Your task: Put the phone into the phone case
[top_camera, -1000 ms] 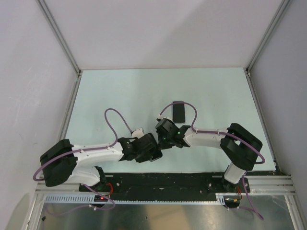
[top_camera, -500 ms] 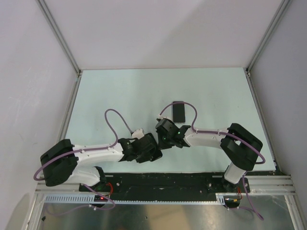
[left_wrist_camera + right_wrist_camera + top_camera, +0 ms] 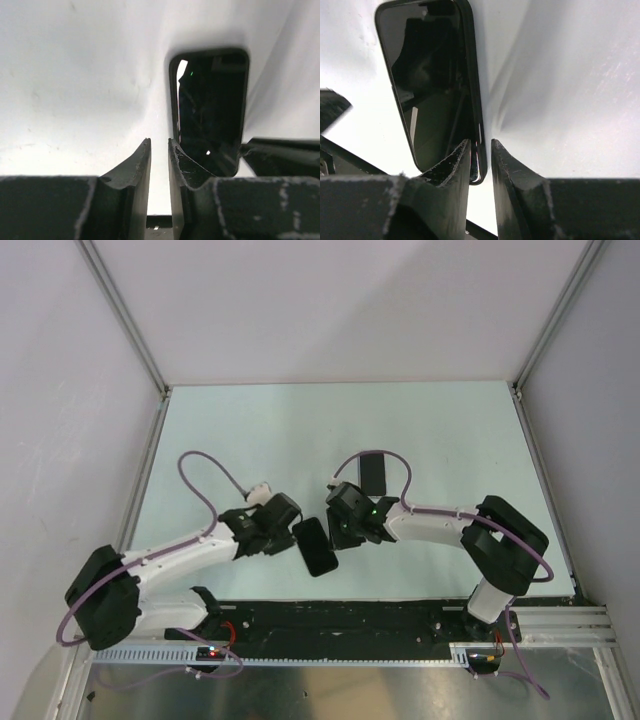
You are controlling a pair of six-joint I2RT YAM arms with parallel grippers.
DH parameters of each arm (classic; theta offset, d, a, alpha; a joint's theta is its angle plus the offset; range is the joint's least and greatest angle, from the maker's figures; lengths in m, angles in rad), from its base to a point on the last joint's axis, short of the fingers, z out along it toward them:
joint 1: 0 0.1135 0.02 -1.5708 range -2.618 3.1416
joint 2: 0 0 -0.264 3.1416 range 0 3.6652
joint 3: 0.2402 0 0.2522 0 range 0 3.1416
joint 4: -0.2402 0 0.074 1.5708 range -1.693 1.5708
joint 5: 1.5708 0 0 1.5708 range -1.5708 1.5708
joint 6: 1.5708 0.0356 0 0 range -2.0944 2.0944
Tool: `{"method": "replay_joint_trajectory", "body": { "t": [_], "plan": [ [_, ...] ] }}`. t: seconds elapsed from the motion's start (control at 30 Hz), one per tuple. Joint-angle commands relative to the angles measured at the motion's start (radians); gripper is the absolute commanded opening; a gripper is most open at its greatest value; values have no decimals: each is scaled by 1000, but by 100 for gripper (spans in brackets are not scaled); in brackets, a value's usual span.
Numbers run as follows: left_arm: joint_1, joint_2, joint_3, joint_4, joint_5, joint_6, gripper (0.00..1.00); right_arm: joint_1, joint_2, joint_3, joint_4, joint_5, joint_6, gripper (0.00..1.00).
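Note:
The phone [image 3: 317,546] lies flat and screen up on the pale table, between my two grippers. A black case rim [image 3: 473,75] runs round its glossy screen [image 3: 427,85]. My left gripper [image 3: 296,531] sits just left of it, jaws a narrow gap apart with only table between them [image 3: 159,142]; the phone [image 3: 215,110] lies ahead and to their right. My right gripper [image 3: 335,527] is at the phone's near right corner, jaws slightly apart [image 3: 480,142], and that corner shows under the left fingertip [image 3: 462,150]. Nothing is gripped.
A second flat black rectangle [image 3: 373,474] lies farther back on the table, partly crossed by the right arm's purple cable [image 3: 398,468]; I cannot tell what it is. Grey walls close in the sides and back. The table's near edge [image 3: 380,598] runs just in front of the phone.
The left arm has swung left and back, uncovering the phone that both grippers hid. The right jaws have parted a little. The right arm has barely moved.

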Motion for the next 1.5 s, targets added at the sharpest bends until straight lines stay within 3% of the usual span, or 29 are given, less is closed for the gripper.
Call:
{"method": "replay_joint_trajectory", "body": {
  "t": [0.0,0.17,0.33,0.5,0.63,0.83,1.23,1.47],
  "plan": [
    [99,-46,80,-45,-78,104,25,-15,-29,65,-10,-14,-24,29],
    [133,15,135,-43,-61,156,24,-23,-26,83,-2,-21,-47,39],
    [199,-2,124,-42,-54,172,30,16,-11,106,7,-16,-111,80],
    [340,-72,109,-43,-35,226,43,79,35,154,-18,64,-156,97],
    [438,-113,106,-44,-8,271,53,125,86,191,-45,118,-176,99],
    [528,-160,115,-44,25,322,57,169,159,259,-127,250,-180,99],
    [568,-187,90,-32,59,358,59,227,162,327,-220,405,-142,100],
    [575,-184,75,-21,76,364,59,230,155,327,-212,370,-156,99]
  ]
}}
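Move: The phone, lying in its case, has its middle about 5 cm left of the right hand, some 2 cm ahead and 2 cm below; the fingers are near the right long edge. The spare black phone lies about 22 cm ahead of the right hand and 10 cm to its right. From the left hand, already backing away, the cased phone's middle is about 6 cm right, level fore and aft, and 3 cm below. No touch shows at the end: the right hand lifts a couple of centimetres, crosses about 5 cm left over the cased phone while opening wide, then sinks back and drifts slightly right, its fingers astride both long edges. The wrist tilts roughly 25 degrees, so the fingers lean forward rather than left. The left hand withdraws some 15 cm left, forward and up, opening partway. ##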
